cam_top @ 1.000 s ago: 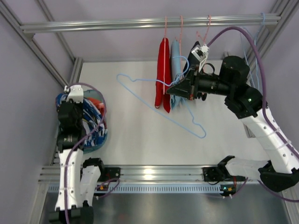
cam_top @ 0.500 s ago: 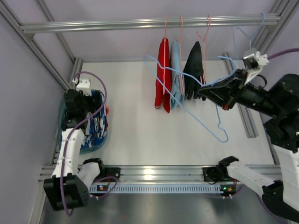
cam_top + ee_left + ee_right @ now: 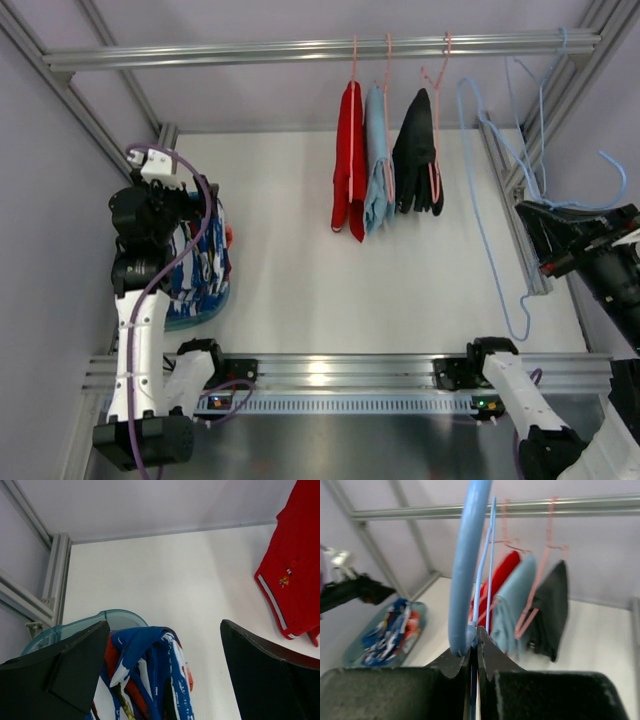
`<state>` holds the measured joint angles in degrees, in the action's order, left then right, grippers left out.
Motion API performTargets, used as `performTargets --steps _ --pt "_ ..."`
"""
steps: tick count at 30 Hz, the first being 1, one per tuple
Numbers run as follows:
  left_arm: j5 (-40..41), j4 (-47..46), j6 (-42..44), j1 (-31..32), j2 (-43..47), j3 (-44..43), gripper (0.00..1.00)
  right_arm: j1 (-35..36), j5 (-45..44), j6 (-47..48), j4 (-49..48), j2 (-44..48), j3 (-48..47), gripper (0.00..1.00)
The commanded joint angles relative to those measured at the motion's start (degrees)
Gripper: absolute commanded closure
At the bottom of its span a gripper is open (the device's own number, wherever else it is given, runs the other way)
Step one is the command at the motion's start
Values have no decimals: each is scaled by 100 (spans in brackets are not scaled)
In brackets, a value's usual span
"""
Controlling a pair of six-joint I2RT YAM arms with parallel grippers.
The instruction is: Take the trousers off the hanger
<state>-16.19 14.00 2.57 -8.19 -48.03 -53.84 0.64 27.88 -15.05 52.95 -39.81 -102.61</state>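
The trousers point(image 3: 203, 272), blue with white and red streaks, lie bunched in a teal basin point(image 3: 190, 318) at the table's left. They also show in the left wrist view point(image 3: 150, 680). My left gripper point(image 3: 165, 222) hangs just above them, open and empty point(image 3: 164, 630). My right gripper point(image 3: 528, 212) at the far right is shut on the light-blue wire hanger point(image 3: 519, 334), which is bare and held up above the table. In the right wrist view the jaws point(image 3: 476, 630) pinch the hanger's wire point(image 3: 467, 555).
A metal rail point(image 3: 250, 50) across the back carries pink hangers with a red garment point(image 3: 349, 160), a light-blue garment point(image 3: 377, 160) and a black garment point(image 3: 418, 150). More blue hangers point(image 3: 530, 100) hang at its right end. Frame posts run along both sides.
My right arm has swung the bare hanger from in front of the hung garments to the table's right edge. My left arm has risen a little over the basin.
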Motion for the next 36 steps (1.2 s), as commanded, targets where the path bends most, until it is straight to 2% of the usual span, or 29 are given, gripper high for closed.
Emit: performTargets --steps 1,7,11,15,22,24,28,31,36 --pt "-289 6 -431 1 66 -328 2 -389 -1072 572 1103 -579 -461 100" --pt "-341 6 -556 1 118 -530 2 -451 -1988 995 1560 -1325 -497 100" --pt "-359 6 -573 1 136 -671 2 -451 -1848 1320 1482 -2108 -681 100" --pt "-333 32 -608 1 250 -724 2 -451 -1672 1794 1307 -3110 -1566 100" --pt "-491 33 -915 1 558 -768 2 -495 -1383 2058 928 -4638 -2631 100" --pt "-569 33 -1073 1 611 -707 2 -504 -1259 2137 832 -4859 -2931 100" --pt "-764 24 -1302 1 865 -470 2 -556 -1355 2401 348 -5097 -2958 100" --pt "-684 41 -1181 10 918 -425 2 -662 -1329 2568 374 -5255 -3072 100" --pt "-605 234 -1109 1 980 -583 2 -855 -1224 2516 -223 -5274 -2896 100"
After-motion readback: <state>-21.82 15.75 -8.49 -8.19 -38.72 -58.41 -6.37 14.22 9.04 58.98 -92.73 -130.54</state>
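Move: The right hand, still pinching the stripped blue hanger, is bound for the right end of the rail, about 36 cm ahead, 16 cm to its right and 2 cm lower. An empty blue hanger hangs there, its middle some 13 cm below that spot; the dark trousers hang about 36 cm ahead of the hand, 6 cm left and 25 cm lower. The empty left hand has the red trousers roughly 15 cm ahead, 28 cm right and 4 cm below, and the patterned trousers in the basket level ahead, 4 cm left and 20 cm below. The right hand sweeps forward about 30 cm towards the right end of the rail, edging 10 cm to its right and sinking nearly as far before rising a little at the end, while the wrist turns clockwise, rolls its left side down and tips the fingers downward, which stay shut on the blue hanger. The left hand, fingers still wide open, climbs about 7 cm and draws back 5 cm, drifting a little right with the fingertips tilting up, away from the patterned trousers in the basket. ##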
